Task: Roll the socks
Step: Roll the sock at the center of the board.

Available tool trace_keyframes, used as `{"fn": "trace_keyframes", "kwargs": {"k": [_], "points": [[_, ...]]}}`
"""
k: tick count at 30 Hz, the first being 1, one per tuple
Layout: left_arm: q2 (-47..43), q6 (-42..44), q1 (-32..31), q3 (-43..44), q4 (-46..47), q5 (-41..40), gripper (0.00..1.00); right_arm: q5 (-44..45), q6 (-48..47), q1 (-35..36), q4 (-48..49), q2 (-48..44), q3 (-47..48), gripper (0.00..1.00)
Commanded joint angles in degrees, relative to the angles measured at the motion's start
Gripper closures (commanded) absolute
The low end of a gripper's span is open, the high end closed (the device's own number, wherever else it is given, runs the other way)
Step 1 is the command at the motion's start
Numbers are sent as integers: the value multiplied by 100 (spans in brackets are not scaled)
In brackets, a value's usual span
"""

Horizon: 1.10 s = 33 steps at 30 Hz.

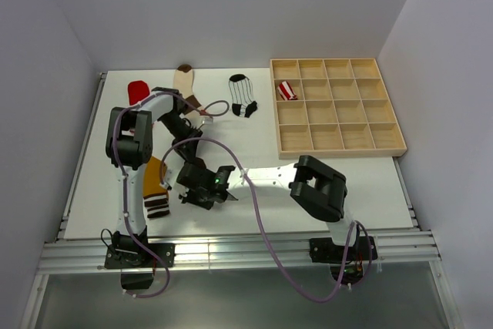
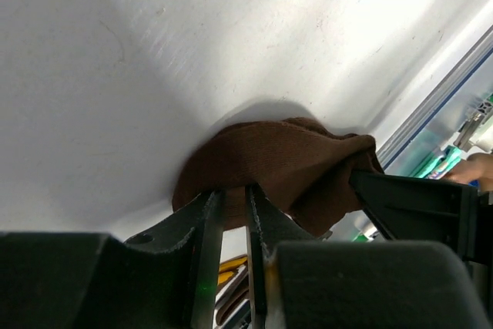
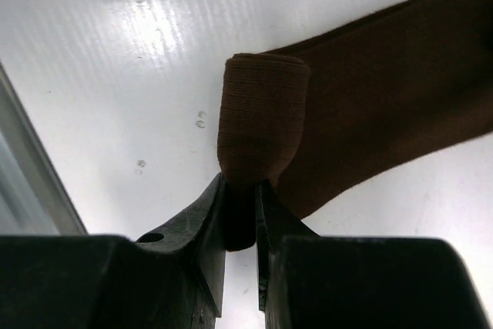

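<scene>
The dark brown sock (image 3: pixel 385 90) lies flat on the white table, with one end folded into a small roll (image 3: pixel 262 113). My right gripper (image 3: pixel 240 184) is shut on the base of that roll. My left gripper (image 2: pixel 235 190) is shut on a bunched edge of the same sock (image 2: pixel 285 159), with the right gripper's finger (image 2: pixel 408 206) close on its right. In the top view both grippers meet at the front left of the table and hide the brown sock. Other socks lie around: mustard (image 1: pixel 154 182), red (image 1: pixel 137 90), cream-and-brown (image 1: pixel 185 82), white with black stripes (image 1: pixel 243 96).
A wooden tray (image 1: pixel 400 144) with many compartments stands at the back right, and a red-white striped sock (image 1: pixel 286 91) sits in one of its left cells. The table's metal front rail (image 2: pixel 439 98) runs close to the grippers. White walls enclose the table.
</scene>
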Motion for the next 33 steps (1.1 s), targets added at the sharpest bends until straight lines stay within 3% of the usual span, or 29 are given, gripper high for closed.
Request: {"fn": "trace_keyframes", "kwargs": {"k": [1,10,17,24,33], "points": [[237,111,-33,255,810,-245,77,-1006,-16,-75,-350,74,214,100],[202,190,-139,237,819,-158,77,-2175,133,-910,-25,777,214,100],[18,217,-183,378,888,-95,73,-2194,282,-1174,-8,1287,249,100],[-509,-170,-174,360,1425,-122,63,-2097,450,-1227,-69,1419,205,100],[-615,-636,116,992,1575,-104,53,-2097,572,-1280,-131,1507,276,100]]}}
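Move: The brown sock's middle lies about 5 cm ahead of the right hand and 1 cm to its right, just below fingertip height; the right fingers already pinch its rolled end. The mustard sock lies about 10 cm left of that hand and 3 cm farther out. From the left hand, poised low at the brown sock's far end, that sock's middle is some 6 cm back and 1 cm right. The beige-and-brown sock lies about 15 cm straight ahead of it. The brown sock's rolled end, still pinched in the right fingers, is carried about 4 cm forward and left along the board towards its own flat part, sinking slightly, while that wrist turns some 25 degrees so the fingertips swing back towards the base. The left hand stays low at the far end at first, then opens wider and leaves forward about 8 cm with a small rise, towards the beige-and-brown sock. ##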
